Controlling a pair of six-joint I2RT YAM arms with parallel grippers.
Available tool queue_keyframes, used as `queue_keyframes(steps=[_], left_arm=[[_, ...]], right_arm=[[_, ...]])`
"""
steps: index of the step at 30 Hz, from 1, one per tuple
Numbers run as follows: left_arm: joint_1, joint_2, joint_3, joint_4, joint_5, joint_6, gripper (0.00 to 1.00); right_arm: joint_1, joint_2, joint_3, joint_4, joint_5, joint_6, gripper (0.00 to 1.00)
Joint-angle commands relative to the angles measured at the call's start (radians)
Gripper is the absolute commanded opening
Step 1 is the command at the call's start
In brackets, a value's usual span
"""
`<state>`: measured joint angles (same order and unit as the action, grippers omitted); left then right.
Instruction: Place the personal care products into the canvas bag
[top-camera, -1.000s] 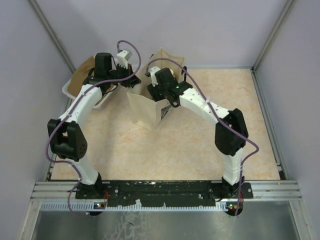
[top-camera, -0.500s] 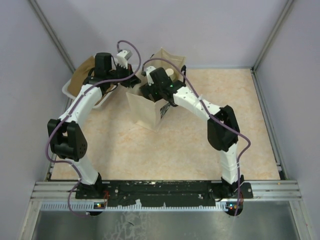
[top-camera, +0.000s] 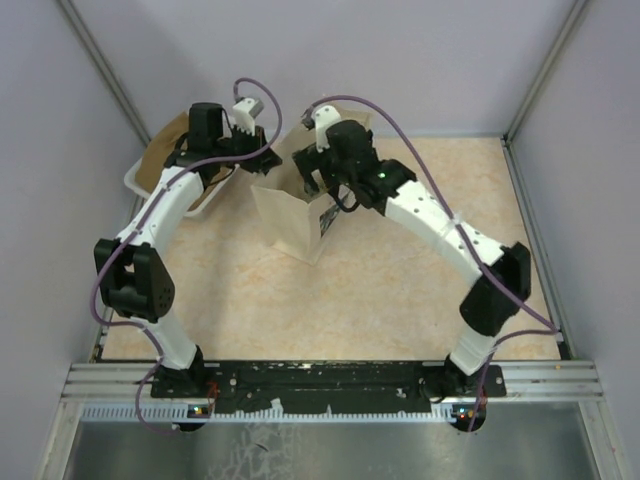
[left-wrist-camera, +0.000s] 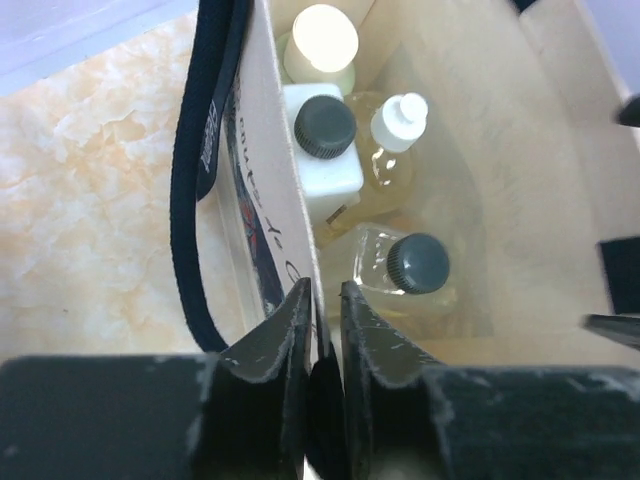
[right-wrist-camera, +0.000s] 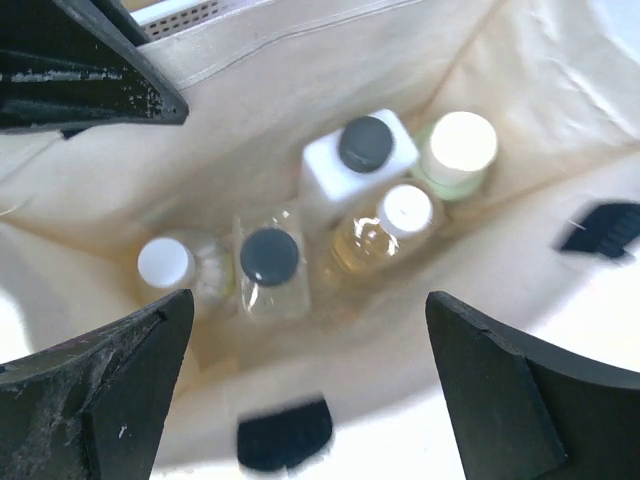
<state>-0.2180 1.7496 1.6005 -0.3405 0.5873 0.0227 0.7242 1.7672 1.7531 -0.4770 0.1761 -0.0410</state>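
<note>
The canvas bag (top-camera: 290, 225) stands upright at the back middle of the table. My left gripper (left-wrist-camera: 322, 298) is starting to open around its rim (left-wrist-camera: 285, 190), just beside a black handle (left-wrist-camera: 200, 190). My right gripper (right-wrist-camera: 310, 300) hangs open over the bag's mouth, holding nothing. Inside stand the personal care products: the olive-green bottle with cream cap (right-wrist-camera: 462, 142), the square whitish one with black cap (right-wrist-camera: 364, 145), the amber one with white cap (right-wrist-camera: 408, 208), the clear one with black cap (right-wrist-camera: 270, 257) and the silvery one with white cap (right-wrist-camera: 165, 262).
A white tub (top-camera: 135, 180) with brown cloth sits at the back left, behind my left arm. Lilac walls and metal posts close in the table on three sides. The marbled tabletop (top-camera: 400, 290) stretches in front and to the right of the bag.
My right gripper has opened wide and lifted out of the bag, its elbow swinging out to the right. The left gripper has stayed on the bag's rim.
</note>
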Motion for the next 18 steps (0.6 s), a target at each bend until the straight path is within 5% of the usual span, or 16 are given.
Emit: queue_keyframes(steps=[1, 3, 4, 10, 18], left_arm=[[0.002, -0.03, 0.089, 0.017, 0.01, 0.016, 0.44], [0.002, -0.035, 0.119, 0.006, 0.005, 0.019, 0.89], [0.002, -0.041, 0.132, 0.005, 0.002, 0.02, 0.98], [0.003, -0.104, 0.132, 0.024, -0.053, 0.022, 0.99], [0.012, -0.344, -0.223, 0.115, -0.34, -0.017, 0.99]], right_arm=[[-0.021, -0.24, -0.088, 0.071, 0.092, 0.016, 0.99], [-0.047, -0.293, -0.138, 0.076, 0.1, 0.034, 0.99], [-0.061, -0.315, -0.167, 0.081, 0.11, 0.037, 0.99], [-0.147, -0.396, -0.337, 0.121, 0.134, 0.046, 0.99], [-0.253, -0.511, -0.598, 0.184, 0.132, 0.115, 0.99]])
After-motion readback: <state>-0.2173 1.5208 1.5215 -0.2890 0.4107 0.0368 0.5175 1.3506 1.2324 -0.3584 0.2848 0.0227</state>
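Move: The canvas bag's left rim is still pinched in the left hand. The bag's middle lies about 9 cm to that hand's right, 2 cm ahead and 12 cm below, and the white crate some 21 cm to its left, 10 cm ahead and 21 cm lower. From the empty right hand, the bag's middle is about 5 cm ahead, 3 cm left and 14 cm below, and the clear black-capped bottle inside is 2 cm ahead, 3 cm left and 18 cm below. The canvas bag's left rim comes free as the left fingers spread wide. That hand lifts nearly 9 cm, then starts drifting left and back off the bag, its fingers tipping up a little. Meanwhile the open, empty right hand swings some 16 cm right, out past the bag's right rim, first rising about 8 cm and then sinking to just below its starting height, turning clockwise. ##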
